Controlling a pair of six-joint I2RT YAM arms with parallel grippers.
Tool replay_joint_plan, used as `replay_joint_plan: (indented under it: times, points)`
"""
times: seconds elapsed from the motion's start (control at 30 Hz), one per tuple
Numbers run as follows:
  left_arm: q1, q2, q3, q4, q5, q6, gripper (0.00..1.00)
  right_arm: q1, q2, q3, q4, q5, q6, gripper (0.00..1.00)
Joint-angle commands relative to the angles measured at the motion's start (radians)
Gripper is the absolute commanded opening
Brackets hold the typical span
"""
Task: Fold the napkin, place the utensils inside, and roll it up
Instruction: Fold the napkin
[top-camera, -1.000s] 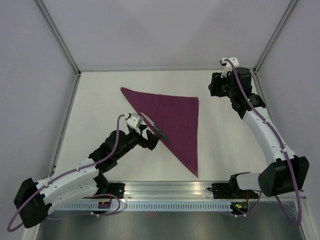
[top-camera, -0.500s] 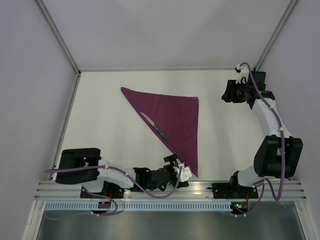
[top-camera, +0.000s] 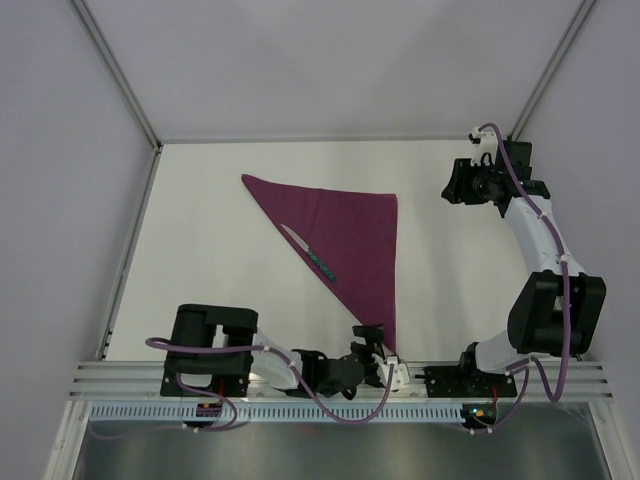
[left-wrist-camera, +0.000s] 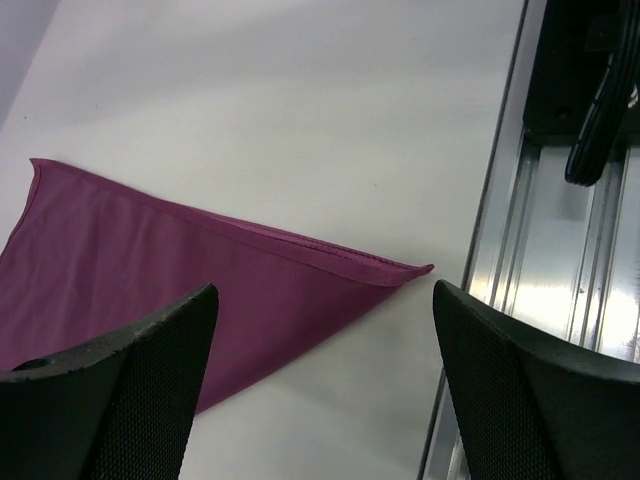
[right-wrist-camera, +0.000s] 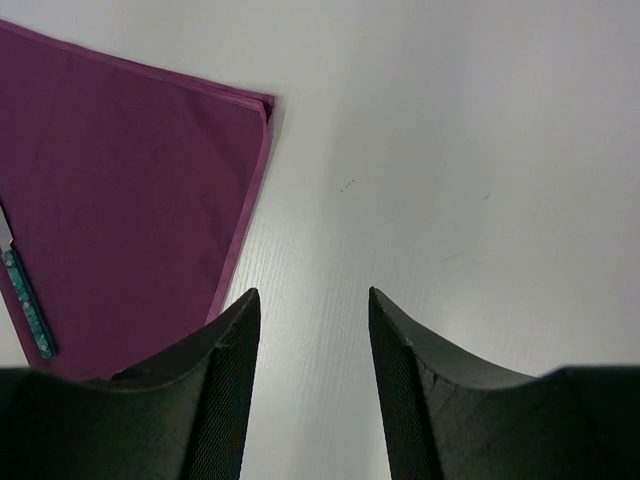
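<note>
The plum napkin (top-camera: 350, 235) lies folded into a triangle on the white table. A knife (top-camera: 310, 254) with a silver blade and teal handle rests along its long diagonal edge. Low at the table's near edge, my left gripper (top-camera: 372, 333) stands open beside the napkin's near corner, holding nothing. In the left wrist view that napkin corner (left-wrist-camera: 395, 270) lies flat ahead of the left gripper (left-wrist-camera: 325, 295). My right gripper (top-camera: 452, 183) is open and empty at the far right, off the cloth. The right wrist view shows the right gripper (right-wrist-camera: 312, 294) over bare table, the napkin (right-wrist-camera: 130, 190) and knife (right-wrist-camera: 27, 305) to its left.
A metal rail (top-camera: 330, 380) runs along the near edge, and the rail (left-wrist-camera: 545, 250) shows just right of the left gripper with a black cable (left-wrist-camera: 600, 130) above it. Grey walls and frame posts (top-camera: 115, 75) enclose the table on three sides.
My left gripper has left the knife on the napkin and swung back to the near edge by the napkin's near corner. The right arm has shifted only a little, staying near the far right corner.
</note>
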Motion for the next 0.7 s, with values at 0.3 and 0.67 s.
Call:
replay_joint_plan:
  times: [0.3,0.67]
  points:
    - [-0.029,0.069,0.056,-0.002,0.025,0.067,0.79,-0.012,-0.008,0.012,0.016,-0.006,0.006,0.50]
    - [-0.029,0.121,0.098,-0.025,0.056,0.070,0.58,-0.018,-0.003,0.006,0.013,-0.011,0.005,0.48]
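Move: The napkin's near corner lies only some 4 cm to the left hand's right, 1 cm back and 5 cm below. The knife on the napkin is about 26 cm ahead of that hand and 20 cm to its left, and the right arm's base is about 8 cm back and 19 cm to its right. From the right hand, that corner is roughly 34 cm back, 15 cm left and 17 cm down. The left hand eases down about 2.5 cm, slightly back and right towards the napkin's near corner, fingers closing partway. ##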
